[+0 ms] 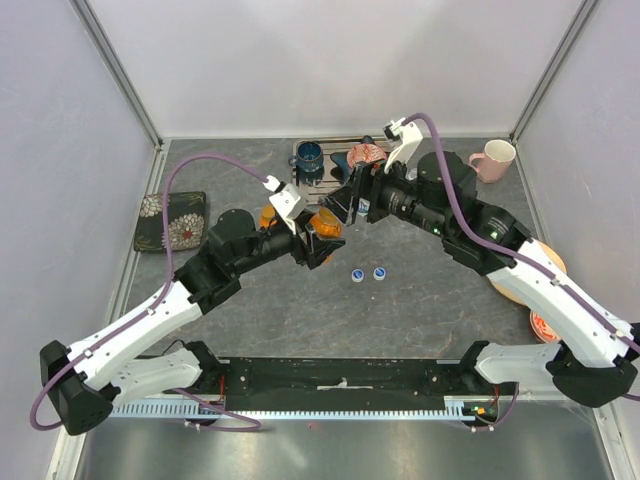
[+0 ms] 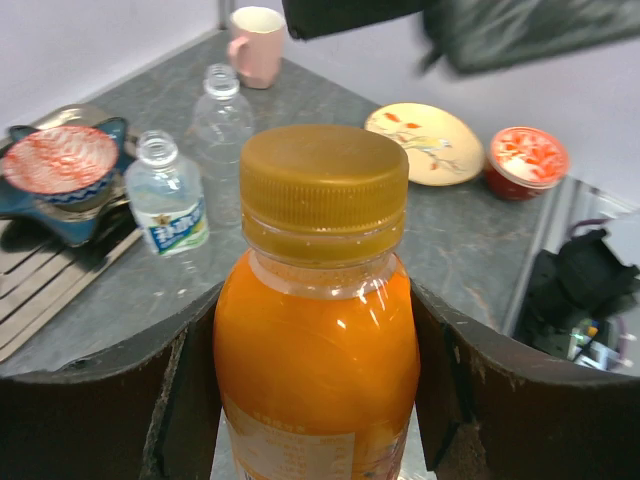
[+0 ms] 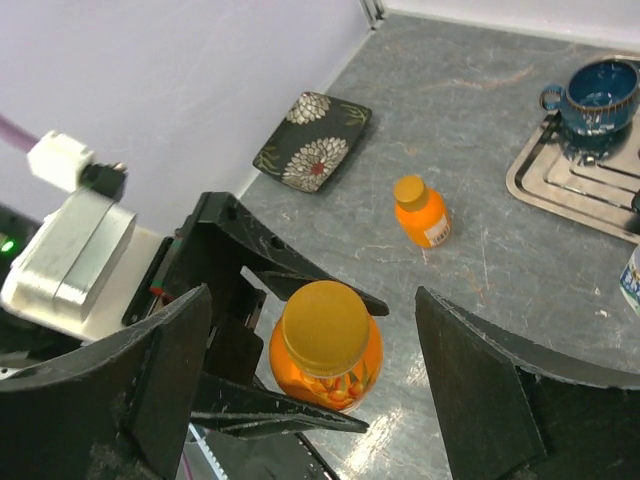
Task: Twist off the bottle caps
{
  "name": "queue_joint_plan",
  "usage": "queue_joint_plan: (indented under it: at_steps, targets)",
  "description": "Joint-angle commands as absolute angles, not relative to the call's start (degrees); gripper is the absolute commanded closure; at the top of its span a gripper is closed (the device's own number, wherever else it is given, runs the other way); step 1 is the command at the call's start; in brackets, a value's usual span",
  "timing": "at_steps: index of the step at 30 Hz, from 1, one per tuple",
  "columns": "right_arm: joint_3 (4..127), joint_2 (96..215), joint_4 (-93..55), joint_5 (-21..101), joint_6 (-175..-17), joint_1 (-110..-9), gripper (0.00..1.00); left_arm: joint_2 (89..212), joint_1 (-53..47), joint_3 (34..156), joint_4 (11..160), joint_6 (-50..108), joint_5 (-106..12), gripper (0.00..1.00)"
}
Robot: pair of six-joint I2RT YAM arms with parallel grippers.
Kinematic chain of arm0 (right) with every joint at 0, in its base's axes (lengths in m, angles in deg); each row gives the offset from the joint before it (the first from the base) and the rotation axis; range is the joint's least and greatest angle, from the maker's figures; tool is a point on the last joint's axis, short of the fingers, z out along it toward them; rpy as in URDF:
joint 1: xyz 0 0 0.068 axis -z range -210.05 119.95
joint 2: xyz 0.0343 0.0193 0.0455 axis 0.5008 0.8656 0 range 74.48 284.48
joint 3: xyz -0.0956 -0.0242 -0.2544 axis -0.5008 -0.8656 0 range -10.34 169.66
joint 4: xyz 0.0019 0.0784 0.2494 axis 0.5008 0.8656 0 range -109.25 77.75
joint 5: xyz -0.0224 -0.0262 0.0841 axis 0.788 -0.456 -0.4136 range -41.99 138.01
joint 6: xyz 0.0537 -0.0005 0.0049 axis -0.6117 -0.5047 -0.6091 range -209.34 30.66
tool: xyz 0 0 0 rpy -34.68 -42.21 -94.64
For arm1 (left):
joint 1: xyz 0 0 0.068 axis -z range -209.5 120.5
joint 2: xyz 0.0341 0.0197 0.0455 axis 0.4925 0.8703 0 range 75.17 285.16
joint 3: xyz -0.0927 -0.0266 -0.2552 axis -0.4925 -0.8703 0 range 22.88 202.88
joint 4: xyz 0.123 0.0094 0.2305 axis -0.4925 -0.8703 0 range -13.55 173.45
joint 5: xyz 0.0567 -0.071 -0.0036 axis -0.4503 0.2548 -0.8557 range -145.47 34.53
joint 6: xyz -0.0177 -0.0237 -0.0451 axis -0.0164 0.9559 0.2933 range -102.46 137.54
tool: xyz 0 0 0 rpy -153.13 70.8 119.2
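My left gripper (image 2: 315, 300) is shut on the body of an orange-liquid bottle (image 2: 315, 360), held upright above the table with its orange cap (image 2: 322, 180) on. My right gripper (image 3: 313, 300) hovers over that cap (image 3: 322, 325), open, one finger on each side and neither touching it. In the top view the two grippers, left (image 1: 322, 235) and right (image 1: 345, 205), meet at mid-table. A second orange bottle (image 3: 420, 212) stands capped behind. Two clear bottles, one labelled (image 2: 168, 200) and one plain (image 2: 222, 110), stand without caps. Two blue caps (image 1: 357, 274) (image 1: 379, 272) lie on the table.
A blue mug (image 3: 597, 95) sits on a metal tray (image 3: 560, 180) at the back. A pink mug (image 1: 493, 160) stands back right. A red bowl on a blue star plate (image 2: 60, 160), a dark floral plate (image 1: 172, 220), a yellow plate (image 2: 425, 143) and a red bowl (image 2: 527, 160) ring the work area.
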State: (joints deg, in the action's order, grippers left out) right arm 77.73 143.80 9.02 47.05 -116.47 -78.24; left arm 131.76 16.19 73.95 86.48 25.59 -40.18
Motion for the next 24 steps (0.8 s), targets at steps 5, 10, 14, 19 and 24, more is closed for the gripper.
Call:
queue_joint_plan:
  at_steps: [5, 10, 14, 19, 24]
  targets:
    - [78.9, 146.8, 9.2, 49.8, -118.2, -78.8, 0.12, 132.6, 20.6, 76.3, 86.9, 18.0, -53.6, 0.97]
    - [77.6, 147.4, 9.0, 49.7, -118.5, -78.9, 0.19, 132.6, 21.2, 76.2, 86.8, 17.9, -54.4, 0.97]
    - [77.2, 147.8, 9.2, 49.1, -118.7, -79.2, 0.24, 132.4, 21.3, 76.1, 86.8, 17.9, -55.0, 0.97]
    - [76.8, 148.1, 9.5, 49.0, -118.4, -79.3, 0.28, 132.4, 21.3, 76.0, 87.0, 18.0, -55.3, 0.97]
    - [76.5, 148.5, 9.6, 48.7, -118.1, -79.3, 0.35, 132.3, 21.4, 76.0, 87.2, 17.9, -55.2, 0.97]
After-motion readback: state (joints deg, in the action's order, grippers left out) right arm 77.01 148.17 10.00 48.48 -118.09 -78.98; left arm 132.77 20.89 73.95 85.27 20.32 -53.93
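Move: The orange bottle's cap lies about 4 cm below the right hand and 1 cm to its left, level with it fore and aft. The other orange bottle stands some 12 cm ahead, 12 cm left and 31 cm below; the nearer water bottle about 14 cm ahead, 8 cm right and 30 cm below. Gripping this bottle's body, the left hand has the cap about 6 cm straight above it. Down by about 4 cm, with a smaller shift left, the right hand lowers its open fingers to either side of the orange bottle's cap, and they start closing to roughly two-thirds open. The left hand keeps its grip on the bottle, easing a centimetre or two forward and down and turning some 10 degrees counter-clockwise. ##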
